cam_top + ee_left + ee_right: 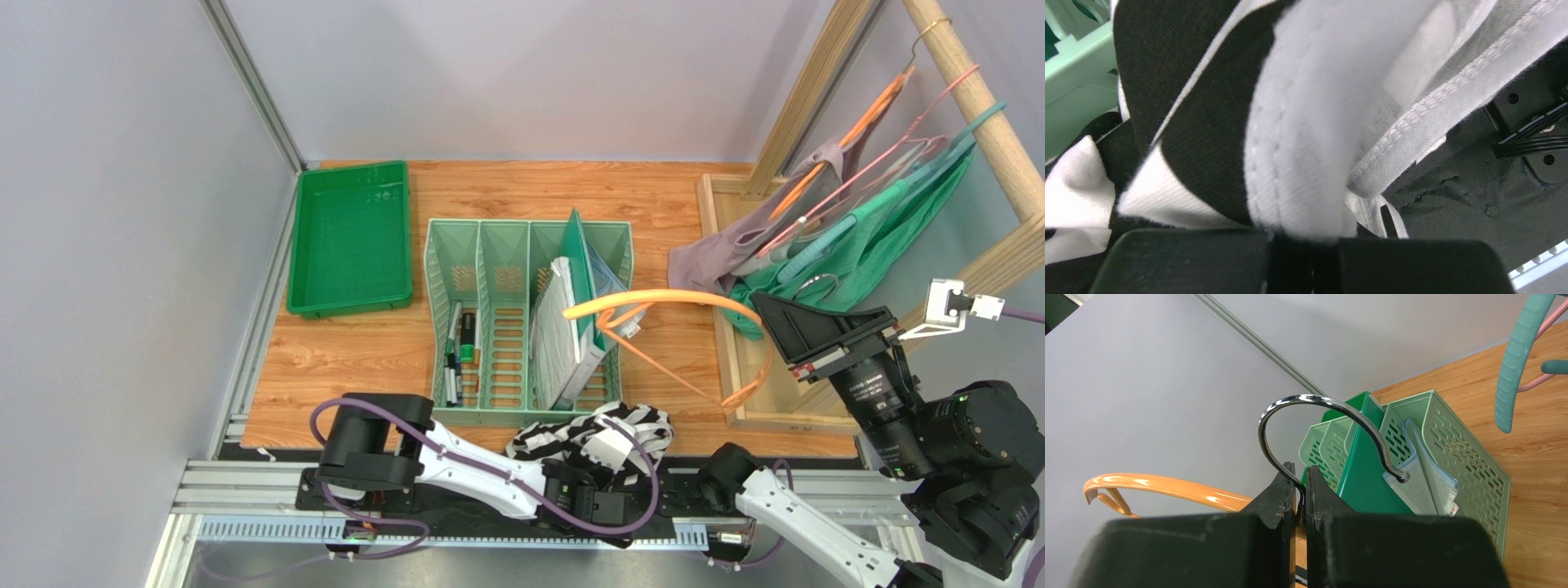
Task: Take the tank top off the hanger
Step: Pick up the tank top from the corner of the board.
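Observation:
The black-and-white striped tank top (577,433) lies bunched at the table's near edge, apart from the hanger. My left gripper (610,451) is shut on a white-hemmed fold of the tank top (1309,122), which fills the left wrist view; its jaws (1303,236) pinch the cloth. The orange hanger (662,301) hangs bare in the air over the table's right half. My right gripper (775,314) is shut on the stem of its metal hook (1321,401), the jaws nearly together around the wire (1300,493), with the orange arm (1168,487) at the left.
A mint-green file organiser (491,319) holding pens and folders stands mid-table, and a dark green tray (351,235) lies at the back left. At the right, a wooden rack (981,98) carries several hangers with mauve and green garments (859,233).

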### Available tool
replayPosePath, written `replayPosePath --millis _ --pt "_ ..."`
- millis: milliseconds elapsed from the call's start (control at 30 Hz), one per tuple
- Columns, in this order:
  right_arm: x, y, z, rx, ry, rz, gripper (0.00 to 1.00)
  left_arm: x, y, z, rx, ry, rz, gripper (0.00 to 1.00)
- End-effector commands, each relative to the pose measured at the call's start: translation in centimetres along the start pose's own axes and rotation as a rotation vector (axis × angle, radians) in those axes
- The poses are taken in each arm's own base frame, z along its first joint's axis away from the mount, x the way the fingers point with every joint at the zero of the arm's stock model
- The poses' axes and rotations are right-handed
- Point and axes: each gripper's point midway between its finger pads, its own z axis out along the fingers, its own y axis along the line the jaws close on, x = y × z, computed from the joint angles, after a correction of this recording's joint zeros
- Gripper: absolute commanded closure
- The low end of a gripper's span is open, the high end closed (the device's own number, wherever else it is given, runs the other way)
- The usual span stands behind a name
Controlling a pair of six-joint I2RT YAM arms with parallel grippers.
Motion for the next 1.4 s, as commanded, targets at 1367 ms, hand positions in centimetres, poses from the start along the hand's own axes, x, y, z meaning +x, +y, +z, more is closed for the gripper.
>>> replayPosePath --millis 1367 --pt "-10.4 6.6 -10.6 -0.261 -0.241 0.058 1.0 -37.4 -2.3 -28.5 0.814 -0.651 0.089 1.0"
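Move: Bunched at the near edge of the board, the tank top is already pinched in the shut left fingers, its middle roughly 3 cm ahead of that hand and level sideways. The light green basket stands about 19 cm ahead and 11 cm to the left of the left hand; the rack's wooden tray is some 18 cm ahead and 29 cm to its right. From the right hand, which still holds the orange hanger, the top lies about 13 cm left, 6 cm back and 44 cm below. Lifting the pinched tank top steeply off the board, the left hand climbs some 37 cm with a slight drift right, first easing back and then returning forward, while its wrist swings clockwise until the fingers point right and nearly level. The right hand keeps its grip on the hanger and pulls up, back and right, about 15 cm altogether, tipping its fingers upward. ##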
